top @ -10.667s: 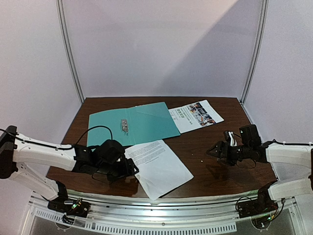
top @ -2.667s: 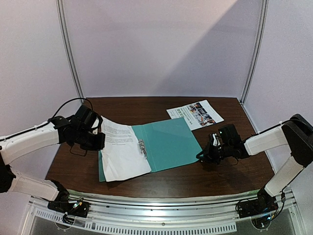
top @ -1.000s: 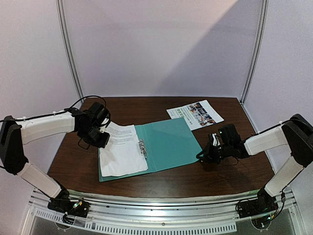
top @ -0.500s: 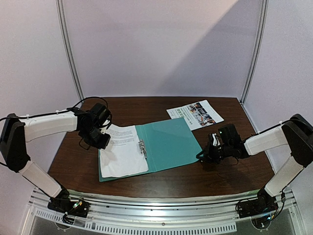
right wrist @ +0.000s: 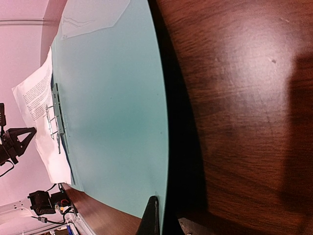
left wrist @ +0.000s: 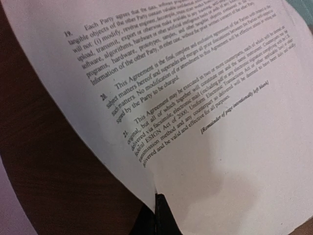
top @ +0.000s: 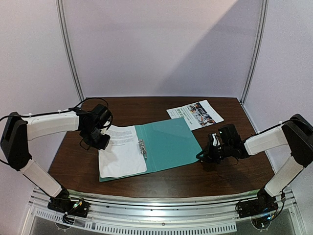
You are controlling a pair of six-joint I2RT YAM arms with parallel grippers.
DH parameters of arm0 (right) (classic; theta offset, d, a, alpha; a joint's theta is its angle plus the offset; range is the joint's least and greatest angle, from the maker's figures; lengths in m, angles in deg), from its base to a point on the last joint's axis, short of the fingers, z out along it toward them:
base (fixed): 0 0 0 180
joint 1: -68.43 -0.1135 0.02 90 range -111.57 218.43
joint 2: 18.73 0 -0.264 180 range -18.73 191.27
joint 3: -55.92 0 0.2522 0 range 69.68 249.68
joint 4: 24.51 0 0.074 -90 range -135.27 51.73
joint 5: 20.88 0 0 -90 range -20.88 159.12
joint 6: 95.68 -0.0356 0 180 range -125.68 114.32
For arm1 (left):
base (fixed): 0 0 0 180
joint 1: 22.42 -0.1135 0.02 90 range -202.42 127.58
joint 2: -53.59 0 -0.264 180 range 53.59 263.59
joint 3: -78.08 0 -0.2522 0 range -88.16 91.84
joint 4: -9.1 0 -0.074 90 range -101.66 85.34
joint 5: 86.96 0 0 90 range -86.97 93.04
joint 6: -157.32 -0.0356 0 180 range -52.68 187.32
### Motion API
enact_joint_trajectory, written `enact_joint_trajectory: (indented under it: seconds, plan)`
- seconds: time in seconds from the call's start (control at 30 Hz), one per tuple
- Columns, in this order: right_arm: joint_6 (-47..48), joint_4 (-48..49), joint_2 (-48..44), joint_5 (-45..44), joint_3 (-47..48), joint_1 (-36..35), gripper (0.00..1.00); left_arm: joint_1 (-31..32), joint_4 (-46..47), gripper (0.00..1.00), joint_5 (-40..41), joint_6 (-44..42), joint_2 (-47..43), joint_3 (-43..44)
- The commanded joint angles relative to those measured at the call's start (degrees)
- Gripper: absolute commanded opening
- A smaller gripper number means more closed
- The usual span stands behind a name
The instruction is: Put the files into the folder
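The teal folder lies open on the table, its metal clip at the spine. One of the files, a plain white text sheet, rests on the folder's left half. My left gripper is shut on that sheet's left edge; in the left wrist view the sheet fills the frame above the pinching left gripper. My right gripper is shut on the folder's right edge, the cover running away from the right gripper. The other file, a colour-photo sheet, lies at the back right.
The dark wooden table ends close to the arm bases at the front. Pale walls and two metal posts close off the back and sides. The left arm's cable loops above the table's back left.
The left gripper has shifted slightly right with the text sheet, which has settled flatter on the folder's left half. The right arm and the folder have not moved.
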Motion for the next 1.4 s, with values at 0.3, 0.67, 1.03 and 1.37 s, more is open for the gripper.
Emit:
enact_joint_trajectory:
  seconds: [0.3,0.67,1.03,1.37]
  plan:
    - [0.4,-5.8,2.3,-0.9,-0.8,-1.3,0.00,-0.6,-0.9,0.10,0.4,1.3,0.8,1.1]
    - [0.9,-6.9,2.4,-1.2,0.1,-1.3,0.00,-0.6,-3.1,0.34,2.0,2.4,-0.8,2.5]
    - [1.3,-10.3,1.3,-3.3,1.3,-1.3,0.08,-0.3,-5.0,0.58,4.0,3.7,-4.1,4.5]
    - [4.3,-19.0,-2.2,-9.2,4.8,-1.3,0.67,4.8,-3.9,0.56,1.6,5.2,-4.5,7.0]
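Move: The left hand pinches the files' raised left edge; their middle lies about 9 cm to its right, 2 cm ahead and 6 cm below, with the metal clip some 17 cm right, 2 cm ahead and 6 cm below. The right hand grips the folder's right edge; the right cover's middle is about 14 cm to its left and 7 cm ahead, 1 cm lower, and the printed flyer some 24 cm ahead and 3 cm left. Left fingers open, releasing the files' edge, and rise 5 cm; right then opens around the folder edge, lifting slightly. ##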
